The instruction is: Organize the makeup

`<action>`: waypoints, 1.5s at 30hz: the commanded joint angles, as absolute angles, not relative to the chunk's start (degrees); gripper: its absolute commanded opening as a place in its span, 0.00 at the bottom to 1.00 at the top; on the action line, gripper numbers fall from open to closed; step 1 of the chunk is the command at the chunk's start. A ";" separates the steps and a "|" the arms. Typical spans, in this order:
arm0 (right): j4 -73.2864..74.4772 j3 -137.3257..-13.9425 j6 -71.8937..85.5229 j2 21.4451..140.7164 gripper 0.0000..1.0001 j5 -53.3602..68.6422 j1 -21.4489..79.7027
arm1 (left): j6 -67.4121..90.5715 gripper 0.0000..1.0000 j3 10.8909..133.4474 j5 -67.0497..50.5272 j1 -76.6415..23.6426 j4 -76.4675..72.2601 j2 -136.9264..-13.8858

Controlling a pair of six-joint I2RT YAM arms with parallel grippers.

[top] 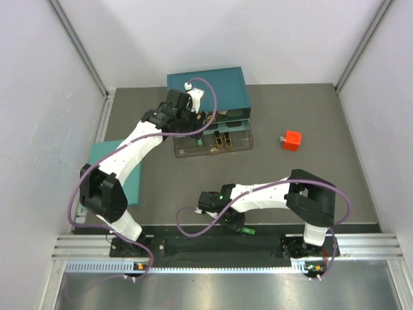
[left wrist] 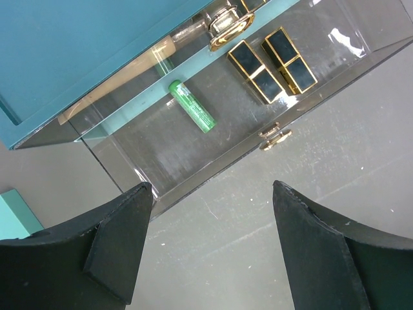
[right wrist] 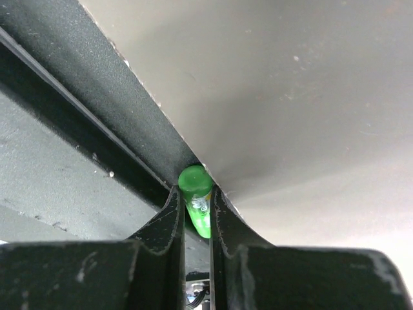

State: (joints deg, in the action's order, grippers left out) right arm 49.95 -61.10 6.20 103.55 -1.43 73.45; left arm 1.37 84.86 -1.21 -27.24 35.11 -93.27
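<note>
My right gripper (right wrist: 195, 191) is shut on a green stick (right wrist: 195, 184) that lies along the dark rail at the table's near edge. From above, that gripper (top: 240, 226) is low near the front, with the green stick (top: 248, 230) showing beside it. My left gripper (left wrist: 211, 187) hangs open and holds nothing, just in front of the clear drawer (left wrist: 168, 148). Inside the drawer lie another green stick (left wrist: 191, 106) and two black-and-gold flat cases (left wrist: 258, 68) side by side. From above, the left gripper (top: 193, 126) is over the drawer (top: 242, 143).
The teal box (top: 206, 90) stands behind the drawer at the back. A small red cube (top: 291, 139) sits to its right. A flat teal panel (top: 116, 171) lies at the left under my left arm. The black rail (top: 213, 244) runs along the front.
</note>
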 commanded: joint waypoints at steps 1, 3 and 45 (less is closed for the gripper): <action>47.81 -63.88 9.67 97.32 0.00 1.84 72.86 | 1.84 0.80 87.01 -1.23 -26.90 34.63 -93.08; 48.69 -65.29 8.79 95.28 0.00 3.59 72.77 | 1.93 0.80 87.01 -0.79 -26.81 34.45 -92.99; 29.62 -105.39 -0.62 117.42 0.05 -7.20 40.43 | 1.23 0.81 92.90 3.96 -20.65 35.95 -93.08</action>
State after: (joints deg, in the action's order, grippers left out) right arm 30.61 -103.20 1.02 116.44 -7.64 40.29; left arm 2.90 91.26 5.61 -20.08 37.23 -95.77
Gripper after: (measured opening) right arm 0.081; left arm 0.809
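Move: At the table's front edge, the right hand already pinches a green tube and is bound for the open clear drawer, some 38 cm ahead, 9 cm left and about 4 cm above. In that drawer the black-gold boxes lie about 39 cm ahead and 5 cm left of this hand, the other green tube about 38 cm ahead and 15 cm left. From the left hand, the drawer's middle is roughly 8 cm ahead, 10 cm right and 17 cm below. Lifting the pinched green tube out of the gap along the table's front edge, the right hand first rises and shifts left, then sweeps about 35 cm forward to the drawer and sinks some 4 cm at the end. Its fingers stay shut and tilt from straight down to slant forward and left. The open, empty left hand draws about 6 cm left and somewhat forward, turning slightly counter-clockwise. ##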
